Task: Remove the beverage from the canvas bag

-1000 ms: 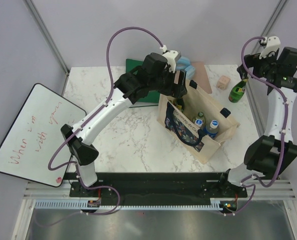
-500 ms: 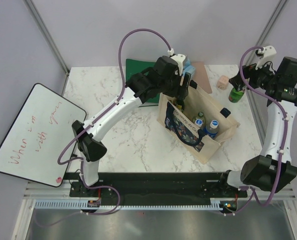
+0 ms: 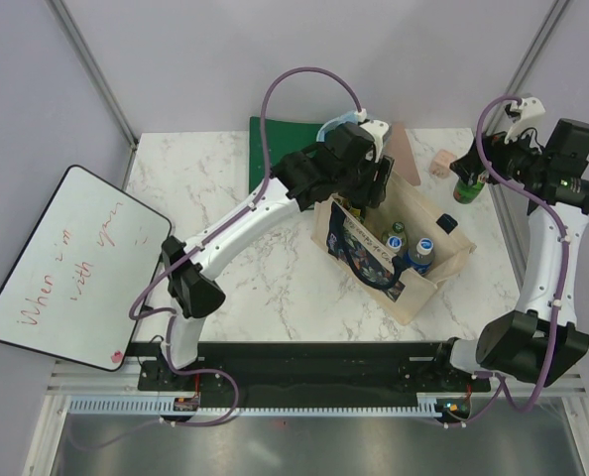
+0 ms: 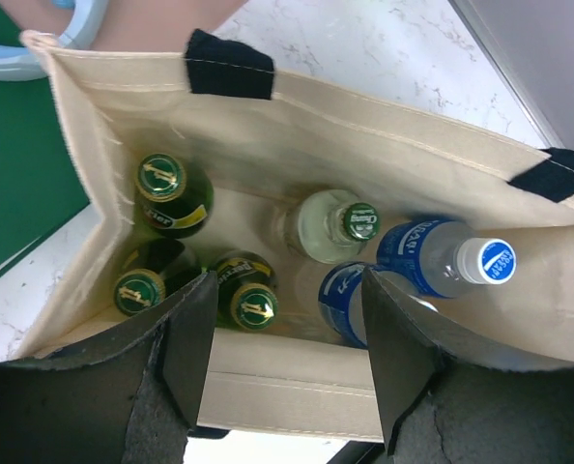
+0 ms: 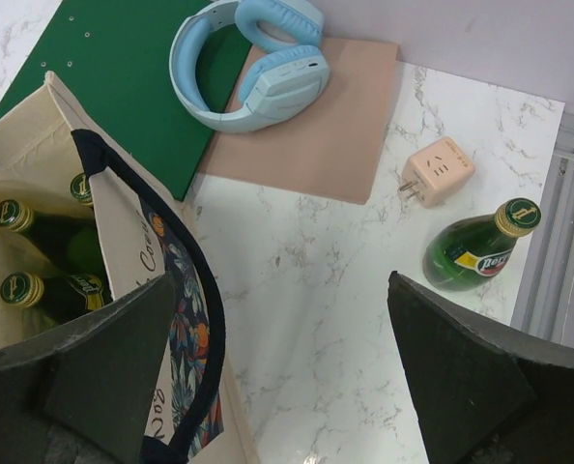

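Observation:
The beige canvas bag (image 3: 451, 256) with a dark blue print stands open at the table's middle right. The left wrist view shows its inside (image 4: 297, 126): three green bottles (image 4: 171, 193), a clear bottle with a green cap (image 4: 350, 224) and two blue-labelled water bottles (image 4: 451, 259). My left gripper (image 3: 378, 185) hovers open and empty above the back of the bag. My right gripper (image 3: 471, 165) is open and empty, high over the bare marble (image 5: 282, 290). Another green bottle (image 5: 471, 253) stands on the table to its right.
Blue headphones (image 5: 253, 68) lie on a green mat (image 5: 123, 77) and a tan board (image 5: 316, 126) at the back. A pink plug adapter (image 5: 440, 172) sits near the loose green bottle (image 3: 466, 187). A whiteboard (image 3: 66, 263) overhangs the table's left edge.
My left gripper has moved right and down to over the bag's opening. My right arm shifted left and toward me at first, then held nearly still.

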`<state>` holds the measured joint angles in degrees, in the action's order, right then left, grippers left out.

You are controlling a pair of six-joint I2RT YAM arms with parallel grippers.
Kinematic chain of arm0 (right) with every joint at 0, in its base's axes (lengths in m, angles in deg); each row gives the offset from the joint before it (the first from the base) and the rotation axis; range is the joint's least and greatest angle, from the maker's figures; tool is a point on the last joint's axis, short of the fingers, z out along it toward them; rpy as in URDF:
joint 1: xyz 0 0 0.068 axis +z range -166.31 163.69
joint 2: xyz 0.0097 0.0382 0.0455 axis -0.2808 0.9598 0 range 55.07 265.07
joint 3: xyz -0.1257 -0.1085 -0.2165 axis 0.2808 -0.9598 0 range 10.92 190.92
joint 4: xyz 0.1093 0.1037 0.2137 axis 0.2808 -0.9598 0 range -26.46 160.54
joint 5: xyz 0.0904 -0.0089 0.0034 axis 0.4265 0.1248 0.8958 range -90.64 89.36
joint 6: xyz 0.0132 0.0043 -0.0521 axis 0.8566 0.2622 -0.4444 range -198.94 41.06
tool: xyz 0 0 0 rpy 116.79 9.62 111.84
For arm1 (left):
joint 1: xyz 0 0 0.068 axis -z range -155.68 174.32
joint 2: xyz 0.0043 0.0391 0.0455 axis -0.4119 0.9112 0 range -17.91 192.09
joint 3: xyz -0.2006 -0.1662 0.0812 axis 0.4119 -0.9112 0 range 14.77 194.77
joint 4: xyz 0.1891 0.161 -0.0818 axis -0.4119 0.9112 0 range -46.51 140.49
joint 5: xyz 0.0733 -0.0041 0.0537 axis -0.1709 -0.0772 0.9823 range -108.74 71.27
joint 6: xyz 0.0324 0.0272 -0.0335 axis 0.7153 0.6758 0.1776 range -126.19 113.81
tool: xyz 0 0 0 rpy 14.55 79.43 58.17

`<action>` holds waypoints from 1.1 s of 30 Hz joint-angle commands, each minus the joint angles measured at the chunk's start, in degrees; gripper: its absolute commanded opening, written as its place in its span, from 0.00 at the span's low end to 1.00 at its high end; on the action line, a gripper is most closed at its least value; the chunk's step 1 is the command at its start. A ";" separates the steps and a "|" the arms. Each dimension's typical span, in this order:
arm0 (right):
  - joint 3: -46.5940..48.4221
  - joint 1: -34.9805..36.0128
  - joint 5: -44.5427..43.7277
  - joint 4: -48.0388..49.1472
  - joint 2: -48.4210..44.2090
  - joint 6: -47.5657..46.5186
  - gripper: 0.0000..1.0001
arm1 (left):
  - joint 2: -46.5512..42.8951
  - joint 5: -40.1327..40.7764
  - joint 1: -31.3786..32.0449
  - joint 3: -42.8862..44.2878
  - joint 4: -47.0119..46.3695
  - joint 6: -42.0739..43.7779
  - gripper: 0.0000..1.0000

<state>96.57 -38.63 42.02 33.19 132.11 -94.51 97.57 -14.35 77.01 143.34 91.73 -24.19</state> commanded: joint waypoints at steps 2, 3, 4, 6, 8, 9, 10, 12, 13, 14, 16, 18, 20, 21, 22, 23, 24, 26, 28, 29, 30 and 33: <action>-0.39 0.00 1.99 0.61 -1.71 0.90 0.98 | 3.25 1.15 0.66 2.65 -0.52 2.35 0.67; -0.22 0.00 2.08 0.69 -1.80 0.98 0.98 | 3.87 1.85 0.58 2.65 -0.52 2.44 0.67; -0.22 0.09 2.26 0.61 -1.89 0.98 0.98 | 5.27 3.95 0.58 3.08 -0.52 2.62 0.68; -0.22 0.00 2.61 0.61 -2.15 1.16 0.98 | 6.68 5.98 0.49 4.14 -0.26 3.41 0.67; -0.30 0.00 2.78 0.60 -2.50 1.33 0.98 | 8.00 8.97 0.49 5.63 -0.17 3.58 0.68; -0.57 0.09 2.96 0.69 -2.76 1.51 0.98 | 8.35 9.67 0.31 6.16 -0.26 3.67 0.67; -0.74 0.00 3.05 0.69 -2.94 1.60 0.98 | 9.05 10.72 0.14 6.77 -0.17 3.59 0.67; -1.09 0.00 3.40 0.69 -3.12 1.95 0.98 | 9.58 11.26 -0.30 7.39 -0.26 3.59 0.67; -1.18 0.00 3.49 0.61 -3.21 2.04 0.98 | 9.94 11.70 -0.48 7.65 -0.17 3.67 0.67; -1.27 0.00 3.49 0.60 -3.21 2.04 0.98 | 10.29 11.79 -0.83 7.66 -0.17 3.67 0.67; -1.45 0.00 3.66 0.69 -3.29 2.13 0.98 | 10.90 12.49 -1.62 8.44 -0.35 3.85 0.66; -1.71 0.00 3.75 0.69 -3.47 2.21 0.98 | 12.05 12.49 -2.67 9.58 -0.35 4.38 0.66; -1.89 0.00 3.84 0.60 -3.47 2.39 0.98 | 12.83 12.40 -3.20 11.08 -0.26 4.90 0.66; -2.15 0.00 3.93 0.60 -3.56 2.39 0.98 | 13.36 12.40 -3.55 11.43 -0.26 4.99 0.66; -2.15 0.00 3.93 0.69 -3.56 2.56 0.98 | 13.80 11.71 -3.73 11.87 -0.35 5.08 0.66; -2.15 0.00 4.10 0.69 -3.47 2.65 0.98 | 14.07 11.35 -3.91 12.14 -0.44 5.17 0.66; -2.24 0.00 4.10 0.61 -3.47 2.83 0.98 | 14.68 10.83 -3.99 12.14 -0.52 5.17 0.66; -2.24 0.00 4.19 0.69 -3.38 3.00 0.98 | 15.12 9.42 -3.99 12.14 -0.61 4.91 0.65; -1.89 0.00 4.19 0.78 -3.21 3.09 0.98 | 15.65 8.54 -3.99 12.14 -0.79 4.73 0.63; -1.80 0.00 4.28 0.69 -3.12 3.18 0.98 | 15.83 8.45 -3.99 12.23 -0.79 4.64 0.63; -1.54 0.00 4.28 0.78 -2.94 3.18 0.98 | 16.00 8.36 -3.99 12.14 -0.79 4.64 0.63; -1.36 0.00 4.19 0.69 -2.77 3.27 0.98 | 16.62 8.36 -4.08 12.05 -0.79 5.08 0.63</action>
<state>94.56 -38.63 44.57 33.17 130.21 -91.78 112.98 -5.59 73.19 153.59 91.93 -21.53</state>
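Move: The green bottle in the bag's far-left corner stands about 11 cm ahead of the left hand, in line with it sideways, its middle some 16 cm lower. At similar depth, a second green bottle lies 7 cm ahead and 4 cm left of the hand, a third 3 cm straight ahead, and the clear bottle 1 cm ahead, 6 cm right. From the right hand, the corner bottle is about 20 cm left, 5 cm ahead and 20 cm lower. The open left hand dips, reaches about 8 cm forward, then sinks again, bringing its fingers towards the corner bottle's cap. ##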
